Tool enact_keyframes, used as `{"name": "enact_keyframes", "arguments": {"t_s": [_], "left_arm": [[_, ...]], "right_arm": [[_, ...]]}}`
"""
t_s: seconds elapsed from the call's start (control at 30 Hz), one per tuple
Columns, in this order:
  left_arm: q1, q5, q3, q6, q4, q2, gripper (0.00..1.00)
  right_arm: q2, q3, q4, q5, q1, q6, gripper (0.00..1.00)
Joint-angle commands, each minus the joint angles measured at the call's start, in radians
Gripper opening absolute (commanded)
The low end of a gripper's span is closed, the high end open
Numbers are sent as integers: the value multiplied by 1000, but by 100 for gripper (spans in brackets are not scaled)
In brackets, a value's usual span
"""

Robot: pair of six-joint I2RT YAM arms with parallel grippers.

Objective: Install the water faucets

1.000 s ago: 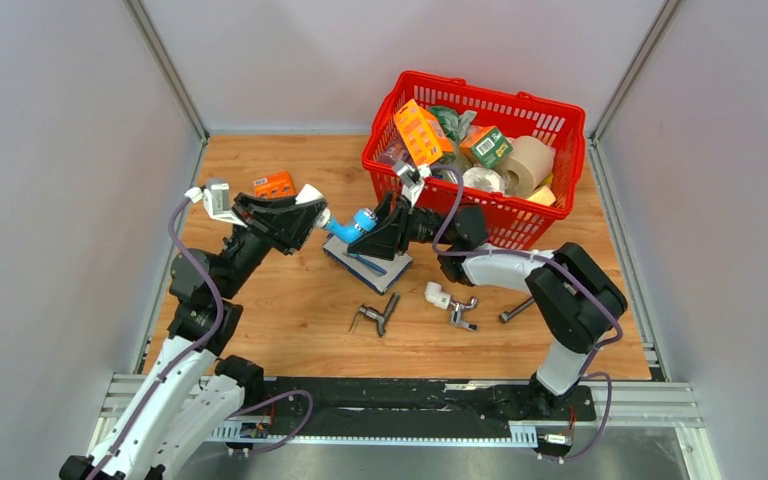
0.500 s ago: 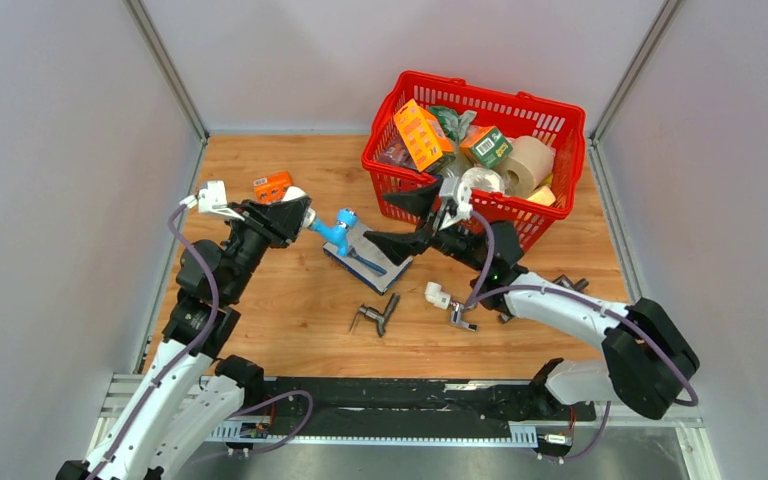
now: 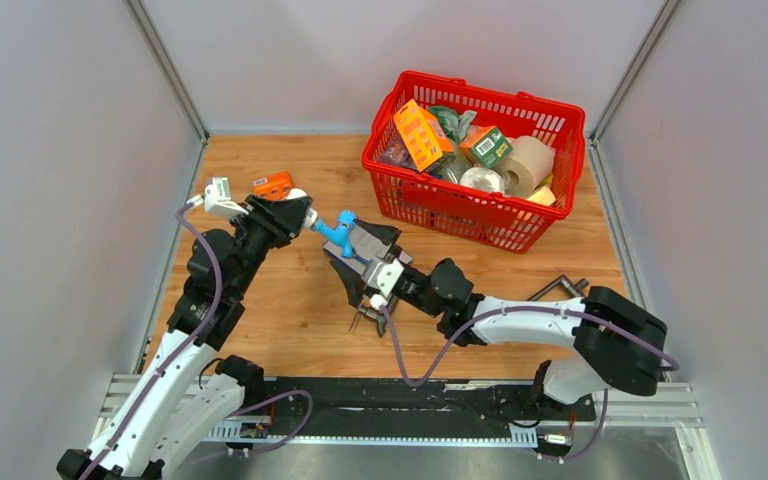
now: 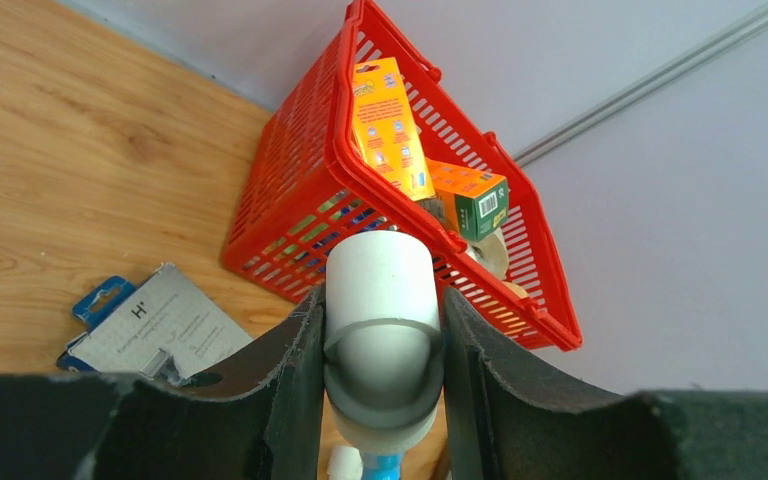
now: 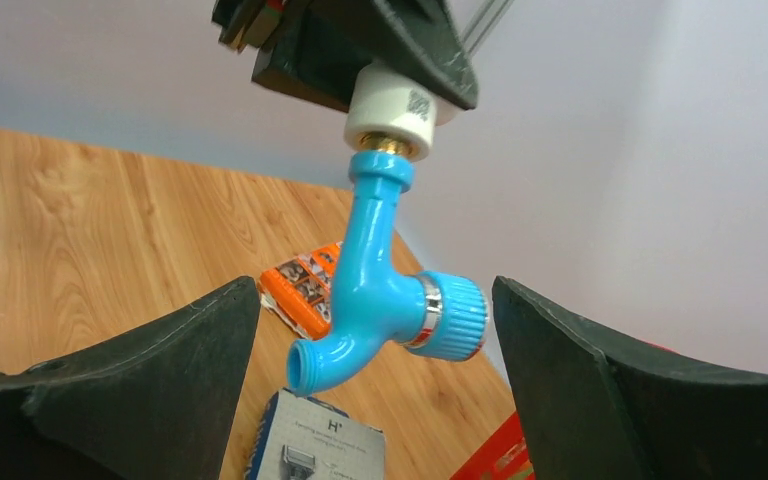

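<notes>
The light-blue water faucet (image 3: 338, 229) hangs in the air over the left of the table, its white end fitting (image 4: 380, 320) pinched between my left gripper's (image 3: 298, 214) fingers. In the right wrist view the faucet (image 5: 372, 300) points spout down-left, with its ribbed knob to the right and the white fitting (image 5: 390, 112) above. My right gripper (image 3: 364, 258) stands open just below and in front of it. Its fingers (image 5: 160, 390) flank the faucet without touching it.
A red basket (image 3: 490, 95) full of boxes and rolls stands at the back right. A razor card pack (image 4: 160, 325) lies under the faucet and an orange pack (image 3: 274, 184) behind the left gripper. A dark metal tap (image 3: 372, 320) lies near the right wrist.
My right gripper opened off the faucet, drew back toward the basket, then swung down to sit open beneath the faucet. The left gripper shifted slightly left, still holding the fitting.
</notes>
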Motion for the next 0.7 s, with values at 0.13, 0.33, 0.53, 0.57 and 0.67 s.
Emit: {"name": "enact_keyframes", "arguments": {"t_s": [0.13,0.33,0.53,0.57,0.67], "left_arm": [[-2,45,37,-61,88,-16,0],[-2,122,16,-90,159,-21,0],[0,194,13,-61,211,-25,0],[-2,198,10,-49,214,-25,0],[-2,211,-4,-17,240,-38,0]], "right_arm": [[124,107,12,152,41,-136,91],[204,127,72,233,39,-133,84],[150,101,37,38,13,-9,68],[130,94,35,-30,1,48,63],[75,83,23,-266,-60,256,42]]}}
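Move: The blue faucet hangs from the white elbow in the left hand, about 4 cm ahead of the open right hand, 4 cm to its left and 5 cm below. On the table some 27 cm under the right hand lie the grey tool pack, about 6 cm ahead, and the metal tee tap, about 5 cm back and 1 cm to the right. From the left hand the faucet is roughly level fore and aft, 6 cm right and 5 cm below. Down, forward and to its left, the right hand travels about 6 cm to the hanging faucet, then comes back and up about a centimetre while its wide-open fingers close to around half and take the faucet body between them. The left hand keeps its grip on the white elbow, rising some 3 cm while easing right and back and turning slightly clockwise. ##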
